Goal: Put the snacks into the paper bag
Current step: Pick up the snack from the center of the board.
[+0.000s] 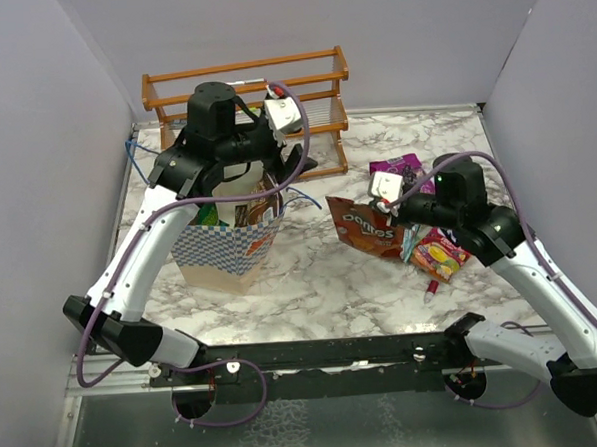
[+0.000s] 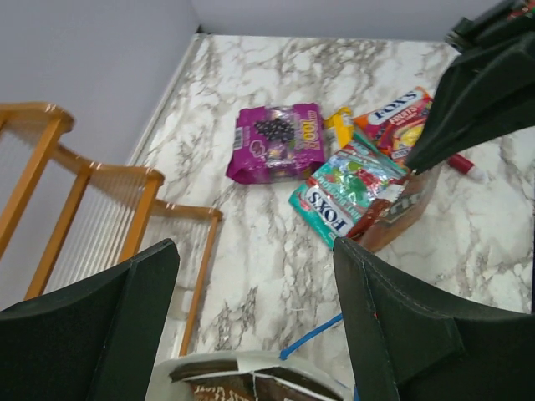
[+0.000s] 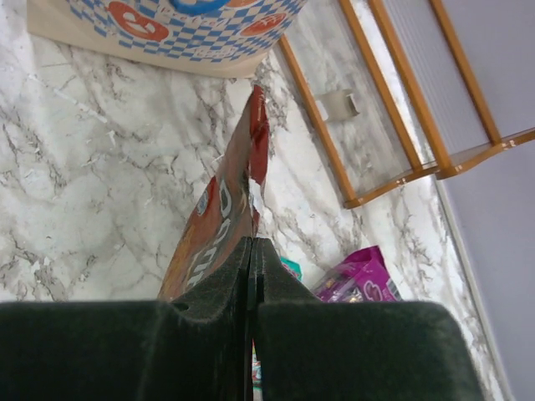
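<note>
The checkered paper bag (image 1: 227, 249) stands upright at left, with a brown packet (image 2: 251, 386) and a green packet (image 1: 208, 216) inside it. My left gripper (image 1: 244, 182) hovers over the bag's mouth, open, with nothing between its fingers (image 2: 100, 326). My right gripper (image 3: 252, 251) is shut on the edge of the red Doritos bag (image 3: 219, 219), which hangs above the table (image 1: 364, 227). Around it lie a magenta pack (image 2: 276, 142), a teal pack (image 2: 351, 188) and a red-yellow pack (image 2: 393, 121).
A wooden rack (image 1: 246, 86) stands against the back wall behind the bag. A tiny red-pink cap-like object (image 1: 432, 289) lies near the red-yellow pack (image 1: 440, 254). A blue string handle (image 2: 313, 334) sticks out from the bag's rim. Grey walls close in both sides.
</note>
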`<state>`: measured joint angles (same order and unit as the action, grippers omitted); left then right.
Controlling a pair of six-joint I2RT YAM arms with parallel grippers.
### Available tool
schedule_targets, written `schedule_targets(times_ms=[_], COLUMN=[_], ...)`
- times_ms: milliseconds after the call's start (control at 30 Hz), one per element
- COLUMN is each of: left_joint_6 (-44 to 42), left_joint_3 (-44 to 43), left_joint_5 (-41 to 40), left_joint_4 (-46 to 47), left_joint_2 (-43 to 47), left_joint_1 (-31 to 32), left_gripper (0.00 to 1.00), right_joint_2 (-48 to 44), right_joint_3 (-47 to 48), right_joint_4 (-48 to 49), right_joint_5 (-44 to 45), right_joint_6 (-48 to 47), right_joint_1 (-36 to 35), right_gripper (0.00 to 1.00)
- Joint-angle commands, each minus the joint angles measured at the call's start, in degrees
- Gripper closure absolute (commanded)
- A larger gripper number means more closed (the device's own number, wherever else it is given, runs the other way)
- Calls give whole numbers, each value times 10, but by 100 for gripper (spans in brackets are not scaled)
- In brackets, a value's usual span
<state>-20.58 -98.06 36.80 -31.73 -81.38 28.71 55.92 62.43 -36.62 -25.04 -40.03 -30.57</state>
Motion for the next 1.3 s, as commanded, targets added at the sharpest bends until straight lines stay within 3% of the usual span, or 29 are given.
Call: schedule_targets(times_ms=[0, 367, 633, 700, 900, 1067, 1200, 1267], left_joint_6=[-27, -41, -60, -68, -75, -71, -38, -9], left_joint_3=[-30, -42, -73, -86, -71, -49, -44, -48], left_joint_5=[62, 132, 109, 116, 137, 140, 126, 104], left_joint_4=[-29, -26, -21, -36, -40, -14, 15, 39], left_joint_2=[-19, -65, -118, -133, -139, -129, -127, -127], left_joint_1=[31, 63, 109, 115, 126, 126, 126, 126], left_gripper=[23, 21, 23, 30, 64, 99, 100, 100], right_joint_2=[6, 17, 28, 28, 19, 10, 11, 12], right_joint_3=[46, 121, 161, 172, 171, 154, 148, 153], right_joint_4=[-1, 2, -15, -19, -18, -6, -8, -18], right_joint_5=[-2, 46, 27, 31, 43, 46, 37, 19], right_joint_6=[6, 36, 39, 39, 40, 50, 68, 78], right_joint_1=[3, 3, 2, 2, 2, 3, 15, 25], right_gripper=[99, 99, 99, 98, 99, 99, 98, 89])
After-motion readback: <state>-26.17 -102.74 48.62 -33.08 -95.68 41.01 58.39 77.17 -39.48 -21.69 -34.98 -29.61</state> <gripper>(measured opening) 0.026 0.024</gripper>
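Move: The Doritos bag already hangs from the right hand's fingers, its middle about 5 cm to that hand's left, 1 cm back and 8 cm below. From the open left hand, its middle lies roughly 11 cm right, 8 cm back and 22 cm down; the paper bag stands some 13 cm left, 5 cm back and 24 cm below. From the right hand, the teal snack bag lies about 5 cm ahead, 4 cm right and 22 cm down. The left fingers close on the upper edge of the Doritos bag, pinching it just beside the right fingertips, after the left hand travels about 11 cm to the right, sinking and drawing back somewhat while turning some 25 degrees clockwise. The right hand keeps its pinch and raises the bag about 9 cm to meet it, then nearly stops. ##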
